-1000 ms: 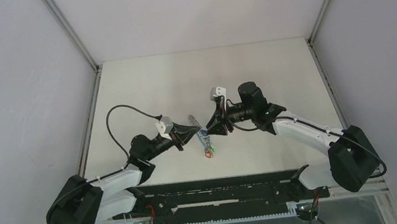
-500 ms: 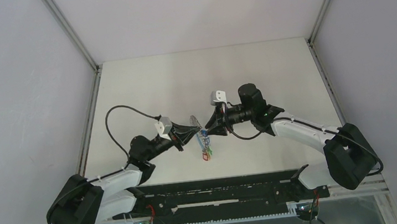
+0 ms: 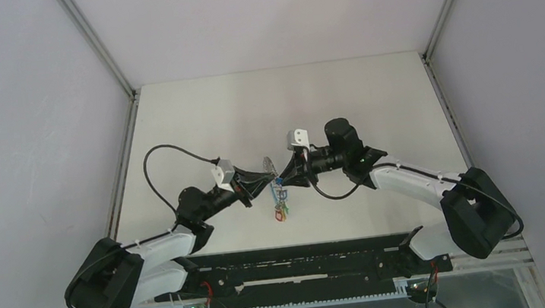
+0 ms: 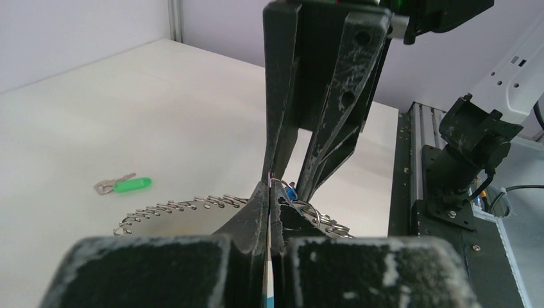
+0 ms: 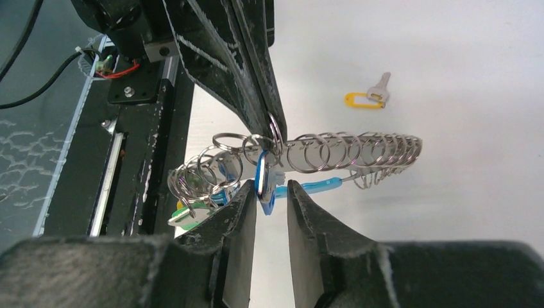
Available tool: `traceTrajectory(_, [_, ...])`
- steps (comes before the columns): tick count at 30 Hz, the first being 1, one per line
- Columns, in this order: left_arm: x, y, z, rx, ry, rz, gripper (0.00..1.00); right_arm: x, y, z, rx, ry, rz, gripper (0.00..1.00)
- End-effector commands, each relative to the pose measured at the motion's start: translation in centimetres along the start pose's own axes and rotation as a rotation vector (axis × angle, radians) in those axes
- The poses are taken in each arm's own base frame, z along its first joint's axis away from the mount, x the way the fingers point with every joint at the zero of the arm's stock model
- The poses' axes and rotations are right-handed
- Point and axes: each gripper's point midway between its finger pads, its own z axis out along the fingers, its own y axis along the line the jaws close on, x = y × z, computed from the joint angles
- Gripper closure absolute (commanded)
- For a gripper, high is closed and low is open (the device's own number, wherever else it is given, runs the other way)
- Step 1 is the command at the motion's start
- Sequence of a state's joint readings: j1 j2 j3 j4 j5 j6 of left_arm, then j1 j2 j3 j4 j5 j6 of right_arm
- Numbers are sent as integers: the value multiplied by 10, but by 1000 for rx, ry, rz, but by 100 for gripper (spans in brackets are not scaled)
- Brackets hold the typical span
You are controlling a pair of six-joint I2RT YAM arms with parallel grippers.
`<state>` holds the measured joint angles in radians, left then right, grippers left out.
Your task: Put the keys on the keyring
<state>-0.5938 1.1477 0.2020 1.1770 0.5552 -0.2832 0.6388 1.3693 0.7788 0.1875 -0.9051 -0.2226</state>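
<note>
My left gripper (image 4: 269, 190) is shut on the thin wire of the keyring (image 5: 321, 151), holding it up off the table. The keyring carries a row of small silver rings and a turquoise sleeve (image 5: 319, 187). A blue-headed key (image 5: 262, 183) hangs from it between the fingers of my right gripper (image 5: 271, 186), which stand apart: the key rests near the left finger with a gap to the right one. From above, the two grippers (image 3: 268, 176) (image 3: 285, 179) meet tip to tip, and coloured tags (image 3: 282, 213) dangle below. A green key (image 4: 126, 186) and an orange-yellow key (image 5: 365, 97) lie on the table.
The black rail (image 3: 296, 262) with the arm bases runs along the near edge, close under the hanging tags. White walls and metal posts (image 3: 102, 49) close in the table (image 3: 370, 98) at the left, right and back.
The right gripper has barely moved, and its fingers have narrowed around the blue key. The left gripper still holds the keyring, nudged slightly.
</note>
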Motion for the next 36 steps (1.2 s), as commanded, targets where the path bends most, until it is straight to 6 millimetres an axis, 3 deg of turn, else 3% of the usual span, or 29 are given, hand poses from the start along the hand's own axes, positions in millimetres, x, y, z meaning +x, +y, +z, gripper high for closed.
traceTrajectory(1, [-22, -6, 0, 21, -94, 25, 100, -1, -2, 6, 8, -16, -60, 76])
traceTrajectory(13, [-21, -6, 0, 17, -110, 3, 100, -8, -2, 10, 21, -44, -103, 80])
traceTrajectory(19, [-22, -4, -1, 2, -118, -4, 100, -10, -1, 8, 32, -41, -116, 100])
traceTrajectory(28, [-35, -4, -6, -24, -168, -1, 100, -2, -6, -2, 102, 40, -147, 100])
traceTrajectory(36, [-50, 0, -10, -68, -228, 6, 100, 0, 7, 11, 77, 108, -182, 100])
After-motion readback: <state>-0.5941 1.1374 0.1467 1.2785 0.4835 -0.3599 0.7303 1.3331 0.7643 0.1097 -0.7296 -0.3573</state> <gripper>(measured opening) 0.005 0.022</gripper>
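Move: The blue key tag hangs at the right hand's open fingertips, about 1 cm to their left and 1 cm below, neither ahead nor back. The keyring hangs 2 cm left, 1 cm ahead and 5 cm below. On the table, some 16 cm lower, the green key lies roughly 22 cm ahead and 5 cm right, the yellow key 13 cm ahead and 17 cm left. From the left hand, the blue tag is 2 cm right, 1 cm back, 3 cm down. The right fingertips close from partly open and pinch the blue key tag after the hand sinks about 1.5 cm beside the left fingertips and edges left; still gripping, the wrist then twists to some 10 degrees in all, mostly rolling about the fingers' line. The left hand stays shut on the keyring's wire ring and, late on, draws about 1 cm left, away from the right hand. ##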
